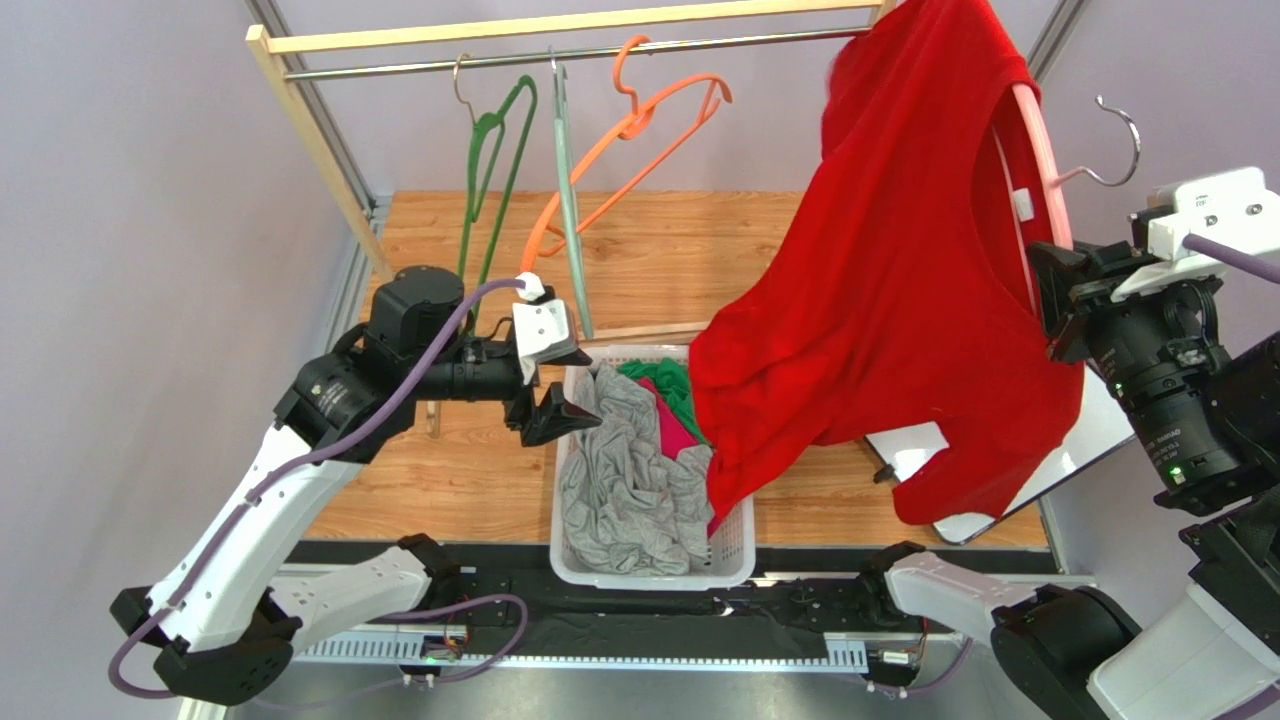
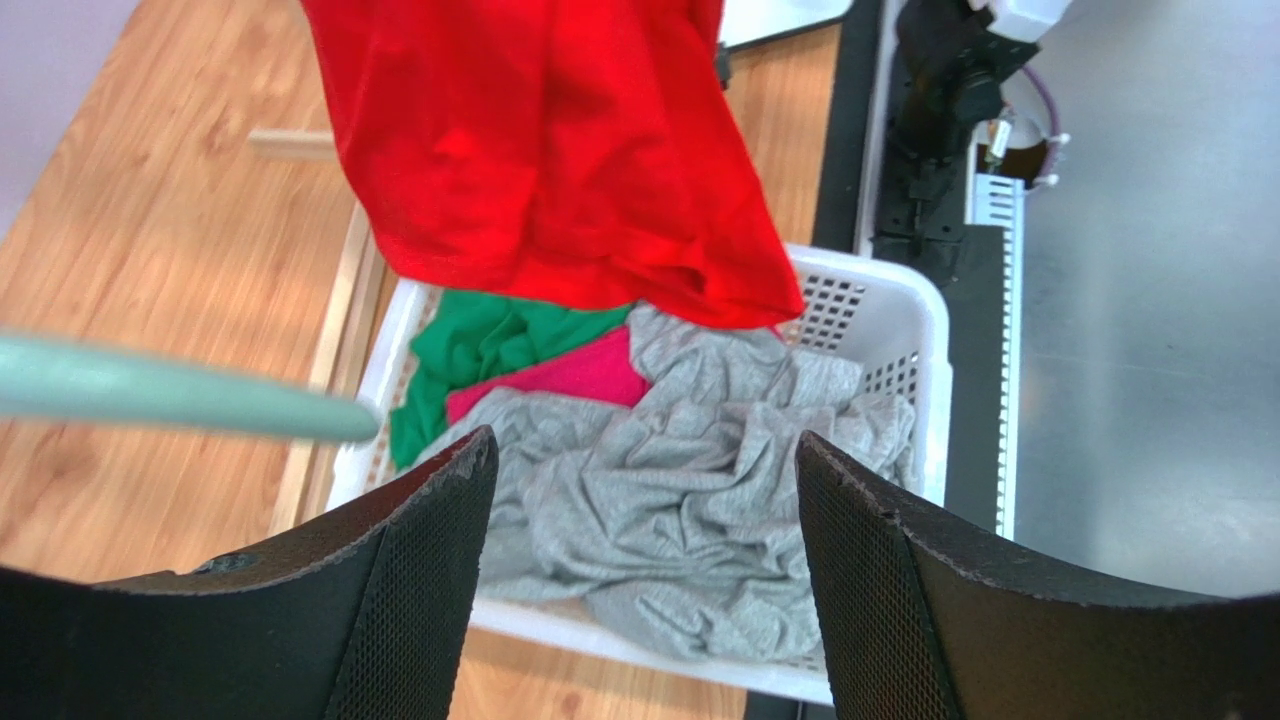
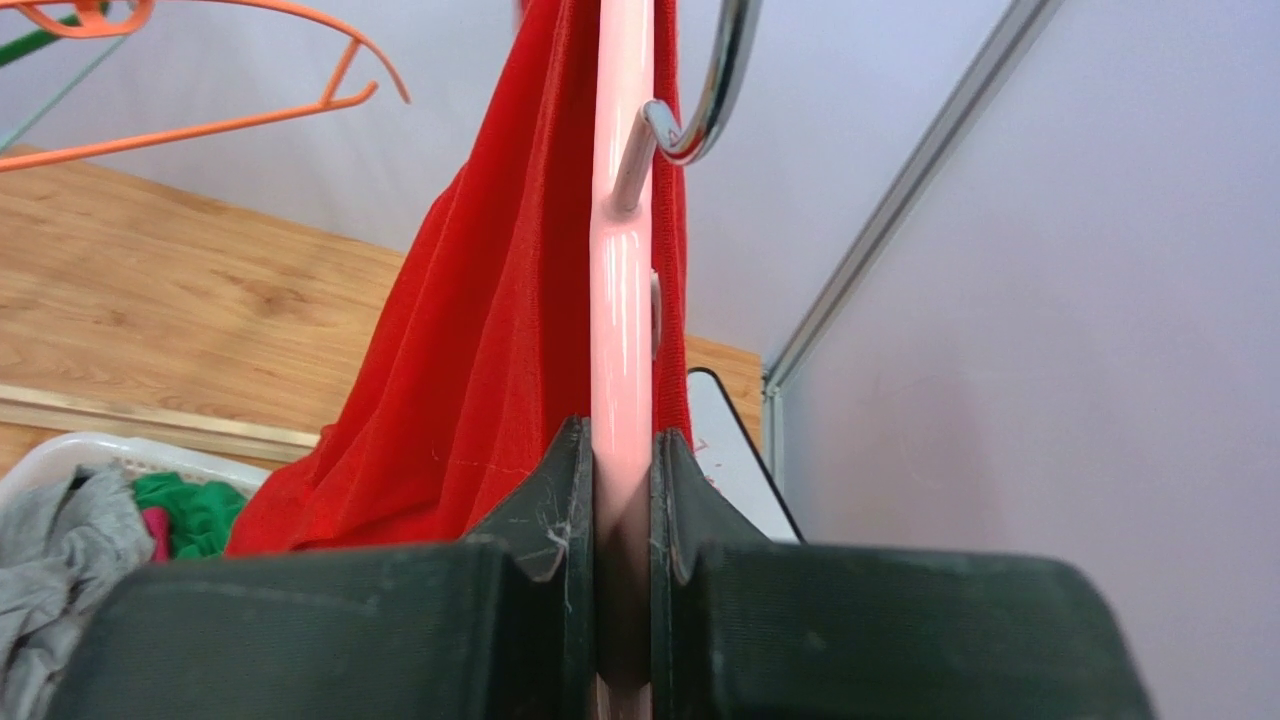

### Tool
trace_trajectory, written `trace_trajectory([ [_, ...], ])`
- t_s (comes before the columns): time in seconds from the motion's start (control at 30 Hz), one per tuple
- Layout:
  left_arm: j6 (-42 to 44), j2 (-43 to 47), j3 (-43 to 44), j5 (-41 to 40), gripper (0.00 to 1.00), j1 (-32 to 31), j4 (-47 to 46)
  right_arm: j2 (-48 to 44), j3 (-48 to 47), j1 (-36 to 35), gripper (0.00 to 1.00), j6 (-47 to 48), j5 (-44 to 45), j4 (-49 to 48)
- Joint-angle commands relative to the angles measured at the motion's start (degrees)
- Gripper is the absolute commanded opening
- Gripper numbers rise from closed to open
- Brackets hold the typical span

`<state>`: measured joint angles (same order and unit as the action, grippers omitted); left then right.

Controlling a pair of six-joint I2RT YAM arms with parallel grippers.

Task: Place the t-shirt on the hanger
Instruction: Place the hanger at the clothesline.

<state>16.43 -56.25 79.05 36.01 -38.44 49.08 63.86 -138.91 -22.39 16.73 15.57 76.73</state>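
The red t-shirt (image 1: pixel 887 285) hangs draped over the pale pink hanger (image 1: pixel 1041 165), whose metal hook (image 1: pixel 1120 150) points right. Its lower hem hangs above the white basket (image 1: pixel 646 567). My right gripper (image 1: pixel 1056 308) is shut on the pink hanger's arm, seen up close in the right wrist view (image 3: pixel 622 300) with the t-shirt (image 3: pixel 481 375) on its left. My left gripper (image 1: pixel 553 393) is open and empty at the basket's left rim. In the left wrist view the t-shirt (image 2: pixel 556 150) hangs above the basket (image 2: pixel 902 323).
The basket holds a grey garment (image 1: pixel 631 480), a green one (image 1: pixel 669 383) and a pink one. A wooden rack with a metal rail (image 1: pixel 571 53) carries green (image 1: pixel 489 165), mint (image 1: pixel 568 195) and orange (image 1: pixel 631 135) hangers. A white board (image 1: pixel 1022 465) lies at right.
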Motion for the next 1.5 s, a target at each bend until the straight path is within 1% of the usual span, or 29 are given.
trace_trajectory([
  [0.0,2.0,-1.3,-1.1,4.2,0.78,-2.5,-7.6,-3.1,0.6,1.7,0.00,3.5,4.6,-8.9],
  [0.17,2.7,-4.0,-0.8,5.6,0.78,-3.0,-9.8,-7.0,0.6,5.3,0.00,4.5,3.6,-5.5],
  [0.4,4.4,-5.6,-0.8,5.7,0.78,-3.0,-9.8,-9.7,1.5,7.6,0.00,4.5,-0.6,-1.4],
  [0.47,4.5,-5.7,-1.0,5.7,0.78,-3.0,-9.5,-9.8,1.9,8.1,0.00,4.1,-4.7,-0.2],
  [0.6,4.9,-5.4,-1.3,4.9,0.78,-3.0,-8.6,-11.0,6.2,8.2,0.00,2.1,-11.6,1.9],
  [0.63,4.9,-4.8,-1.7,4.9,0.78,-3.1,-8.5,-11.3,9.2,8.2,0.00,1.6,-14.6,2.1],
  [0.7,4.7,-4.4,-2.1,4.7,0.78,-3.0,-8.2,-11.8,12.3,8.3,0.00,0.4,-18.0,2.3],
  [0.73,4.4,-4.0,-2.3,4.5,0.78,-3.0,-8.2,-11.8,15.7,8.2,0.00,-0.5,-20.5,2.5],
  [0.8,3.8,-3.7,-2.4,4.0,0.78,-3.0,-7.9,-10.5,18.7,8.3,0.00,-2.1,-21.3,2.3],
  [0.87,3.6,-3.4,-2.2,3.2,0.78,-3.0,-7.2,-8.2,19.6,8.3,0.00,-5.7,-20.0,2.4],
  [0.97,3.7,-2.7,-2.1,1.5,0.78,-3.0,-6.0,-1.7,15.5,8.3,0.00,-9.1,-21.2,3.3],
  [1.03,3.7,-1.6,-2.5,0.9,0.78,-3.1,-5.7,1.8,14.7,8.3,0.00,-10.5,-21.1,2.3],
  [1.17,4.2,-0.4,-2.6,-0.7,0.78,-3.0,-4.8,5.8,15.0,8.2,0.00,-11.6,-21.7,-1.6],
  [1.37,5.3,0.4,-2.3,-1.6,0.79,-2.9,-4.0,12.3,14.7,8.2,0.00,-13.7,-22.6,-11.4],
  [1.4,5.3,0.4,-2.3,-1.8,0.79,-2.7,-4.0,12.9,15.1,8.3,0.00,-13.7,-23.0,-14.6],
  [1.47,5.1,0.5,-2.3,-1.7,0.79,-2.4,-4.0,13.6,15.9,8.2,0.00,-13.7,-23.5,-18.1],
])
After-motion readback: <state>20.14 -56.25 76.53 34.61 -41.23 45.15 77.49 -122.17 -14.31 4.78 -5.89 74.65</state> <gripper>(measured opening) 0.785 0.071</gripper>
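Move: The right hand holds the pink hanger with the red t-shirt on it, high up. The free stretch of clothesline rail between the orange hanger and the rack's right post lies some 24 cm ahead, 23 cm left and about level. The right post stands 24 cm ahead and 12 cm left, the orange hanger some 24 cm ahead and 35 cm left, hanging lower. From the left hand that free stretch is about 26 cm ahead, 20 cm right and 20 cm up. Backwards first: the right hand draws back about 7.5 cm and some 4 cm to the right at nearly constant height, then reverses and sweeps forward, left and down towards the rail, ending near the right post, roughly 13 cm lower than it began and with the fingers tipped down about 30 degrees. Its fingers keep their pinch on the pink hanger. The empty, open left hand shifts nearly 4 cm right and comes most of the way back. ##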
